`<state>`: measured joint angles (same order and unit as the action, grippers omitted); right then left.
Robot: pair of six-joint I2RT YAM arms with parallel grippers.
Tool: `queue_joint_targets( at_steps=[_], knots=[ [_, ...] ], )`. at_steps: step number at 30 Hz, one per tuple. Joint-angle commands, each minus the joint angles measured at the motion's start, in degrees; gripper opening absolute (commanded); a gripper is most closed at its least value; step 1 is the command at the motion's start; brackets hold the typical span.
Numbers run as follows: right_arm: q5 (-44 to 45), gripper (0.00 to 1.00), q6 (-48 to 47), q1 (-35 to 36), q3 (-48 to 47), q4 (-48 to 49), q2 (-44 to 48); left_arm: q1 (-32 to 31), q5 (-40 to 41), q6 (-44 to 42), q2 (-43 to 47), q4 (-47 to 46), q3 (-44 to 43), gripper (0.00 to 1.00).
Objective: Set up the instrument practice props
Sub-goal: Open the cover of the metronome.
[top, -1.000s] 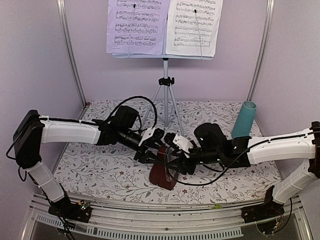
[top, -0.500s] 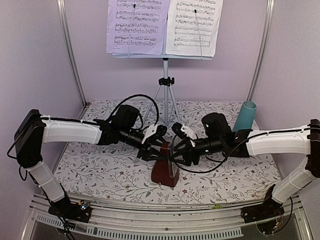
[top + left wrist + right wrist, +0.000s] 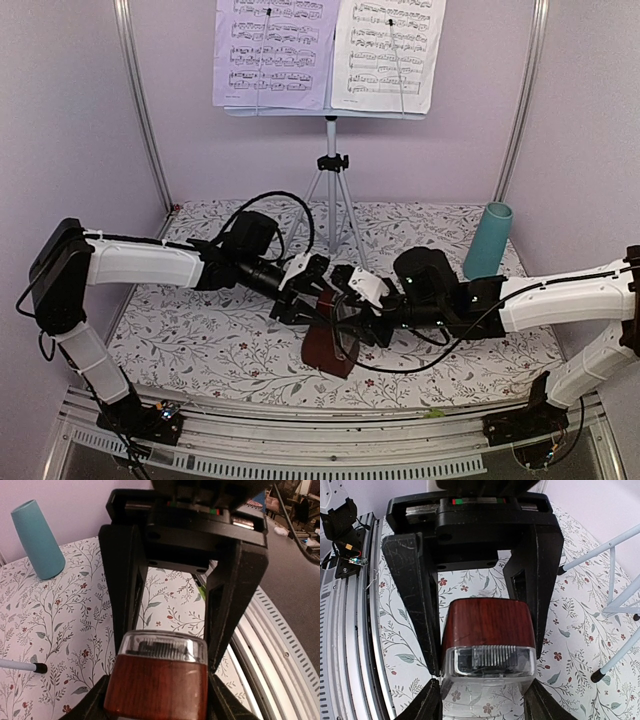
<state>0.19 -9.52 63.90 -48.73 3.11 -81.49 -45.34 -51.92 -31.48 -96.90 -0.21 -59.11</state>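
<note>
A dark-red-brown metronome (image 3: 328, 345) with a clear cover leans over the floral mat at centre front. My left gripper (image 3: 318, 300) comes in from the left and is shut on its wooden body (image 3: 157, 685). From the right, my right gripper (image 3: 346, 320) is shut on the clear cover (image 3: 487, 662), its fingertips (image 3: 427, 700) pressing its sides. The two grippers face each other across it. At the back stands the pale-blue music stand (image 3: 330, 112) on silver tripod legs (image 3: 330, 200), with two sheet-music pages (image 3: 275, 50) on it.
A teal cup (image 3: 488, 240) stands at the back right of the mat (image 3: 190, 340). The tripod's feet (image 3: 615, 605) are just behind the grippers. Metal frame posts (image 3: 140, 100) flank the back corners, and a rail (image 3: 330, 440) runs along the near edge.
Half a second ago the metronome stood more upright and higher between the grippers; now it is tilted and lower again, as one second ago. The right arm has shifted back down with it.
</note>
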Motion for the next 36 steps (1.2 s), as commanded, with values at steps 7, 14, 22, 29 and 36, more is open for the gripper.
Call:
queue_joint_targets(
  at_steps=[7,14,22,29,36],
  knots=[
    [-28.5,0.00,12.7,-14.2,-6.2,8.1,-2.8,-3.9,4.2,0.2,-2.1,4.0,0.9,0.00],
    [-17.5,0.59,5.8,-9.5,1.6,11.4,0.2,-3.1,2.8,0.9,-1.9,3.7,0.7,0.00],
    [-21.1,0.82,3.7,-10.8,3.3,12.3,-1.7,-2.8,3.0,0.2,-1.8,4.8,0.4,0.00],
    [-25.0,0.95,3.2,-12.4,4.6,7.9,-0.7,-2.2,2.9,0.0,-2.0,5.6,-0.1,0.00],
    [-23.9,0.94,5.1,-12.3,5.5,9.5,-2.1,-2.1,2.9,-0.2,-2.2,6.2,-0.4,0.00]
  ],
)
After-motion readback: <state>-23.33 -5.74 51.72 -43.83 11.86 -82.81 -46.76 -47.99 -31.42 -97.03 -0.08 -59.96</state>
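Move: The right hand already grips the metronome's clear cover by its sides near the top; the cover's middle lies about 1 cm back, 1 cm left and 4 cm below it. From the left hand, which holds the wooden body, the cover is roughly 2 cm back, 3 cm right and 4 cm below. The music stand's legs are about 30 cm ahead of the right hand and level sideways; the teal vase is some 23 cm ahead and 37 cm right. Work the right gripper forward about 2.5 cm while rolling it some 15 degrees, still pinching the clear cover, then ease slightly back. Spread its fingers from half to nearly fully open to let go of the sides, lift a little, then sink about 2 cm and draw rightward. Keep the left fingers shut on the wooden body, letting that hand rock forward a good centimetre and return. ##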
